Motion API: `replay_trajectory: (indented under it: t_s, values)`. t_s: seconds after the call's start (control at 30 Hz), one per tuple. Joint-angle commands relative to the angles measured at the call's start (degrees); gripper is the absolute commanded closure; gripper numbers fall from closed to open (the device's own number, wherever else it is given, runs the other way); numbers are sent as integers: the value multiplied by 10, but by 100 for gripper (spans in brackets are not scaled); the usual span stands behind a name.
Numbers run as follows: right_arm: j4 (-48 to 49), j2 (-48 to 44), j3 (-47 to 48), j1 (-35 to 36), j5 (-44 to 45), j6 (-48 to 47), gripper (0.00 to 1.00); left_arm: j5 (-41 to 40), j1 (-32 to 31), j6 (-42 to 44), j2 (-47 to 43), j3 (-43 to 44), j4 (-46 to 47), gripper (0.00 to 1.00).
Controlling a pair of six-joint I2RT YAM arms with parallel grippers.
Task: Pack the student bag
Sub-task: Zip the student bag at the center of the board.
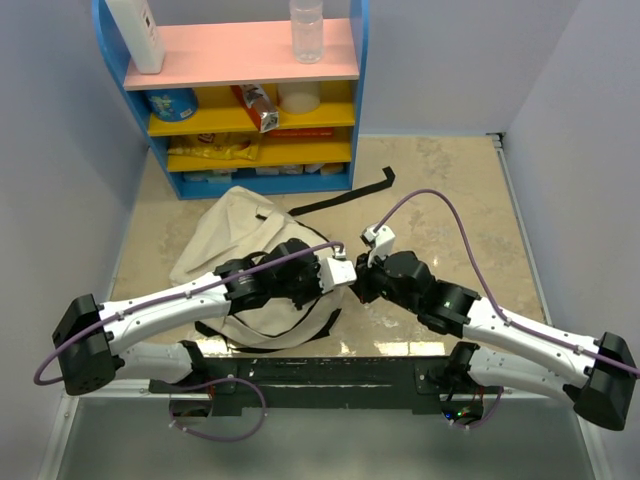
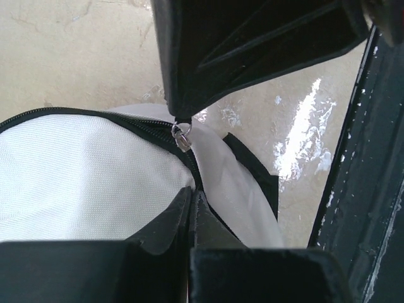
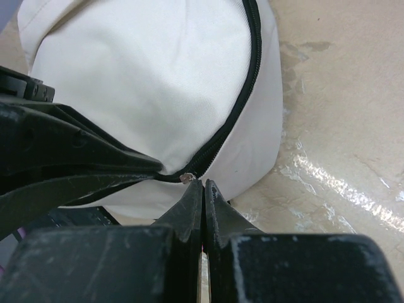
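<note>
The student bag (image 1: 232, 240) is a beige fabric backpack with a black zipper, lying on the table left of centre. Both grippers meet at its right-hand edge. My right gripper (image 3: 203, 184) is shut, its tips pinching the small metal zipper pull (image 3: 187, 178). From the left wrist view, that pull (image 2: 182, 136) hangs at the right gripper's tip. My left gripper (image 2: 192, 197) is shut on the bag's zipper seam (image 2: 126, 123) just behind the pull. The bag's cream fabric (image 2: 82, 177) fills the left of that view. What is inside the bag is hidden.
A blue shelf unit (image 1: 250, 60) with a pink top stands at the back. It carries a clear bottle (image 1: 307, 30), a white container (image 1: 135, 35) and snack packs. A loose black strap (image 1: 345, 195) lies behind the bag. A black rail (image 1: 330, 365) runs along the near edge.
</note>
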Motion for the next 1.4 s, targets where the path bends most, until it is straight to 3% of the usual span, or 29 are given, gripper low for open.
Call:
replay_trajectory:
  t_s: [0.0, 0.57, 0.77, 0.87, 1.0, 1.23, 1.37]
  values:
    - [66, 5, -2, -12, 8, 15, 100, 41, 5, 8, -25, -11, -60, 100]
    - [66, 47, 28, -139, -50, -48, 100, 176, -85, 88, -28, 23, -77, 100]
    - [73, 74, 52, -158, -58, -66, 100, 237, -138, 153, -22, 52, -125, 100]
    - [75, 82, 58, -173, -55, -73, 100, 256, -165, 232, -17, 55, -162, 100]
    - [95, 113, 73, -209, -45, -81, 100, 265, -213, 304, -14, 58, -227, 100]
    - [143, 179, 111, -229, -103, -87, 100, 282, -216, 352, -13, 52, -272, 98]
    - [113, 150, 102, -229, -131, -92, 100, 256, -214, 351, -14, 46, -262, 99]
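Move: The left hand already pinches the bag's zipper tape, with the zipper pull some 3 cm to its right and 1 cm ahead; the near table edge lies about 15 cm straight back and 8 cm below. The right hand already has that pull's ring at its shut fingertips, about 1 cm to its left. From the right hand, the student bag's middle is roughly 22 cm left and 4 cm ahead, and the loose black strap about 22 cm ahead and 4 cm left, 10 cm lower. Keeping its pinch on the zipper tape, the left hand drags the bag back some 18 cm to the near table edge, swinging about 60 degrees clockwise. Against it the right hand draws the zipper pull forward, slowly for some 5 cm, then darts on to about 13 cm in all, drifting a little left; its fingers stay shut but have come free of the pull by the end. ##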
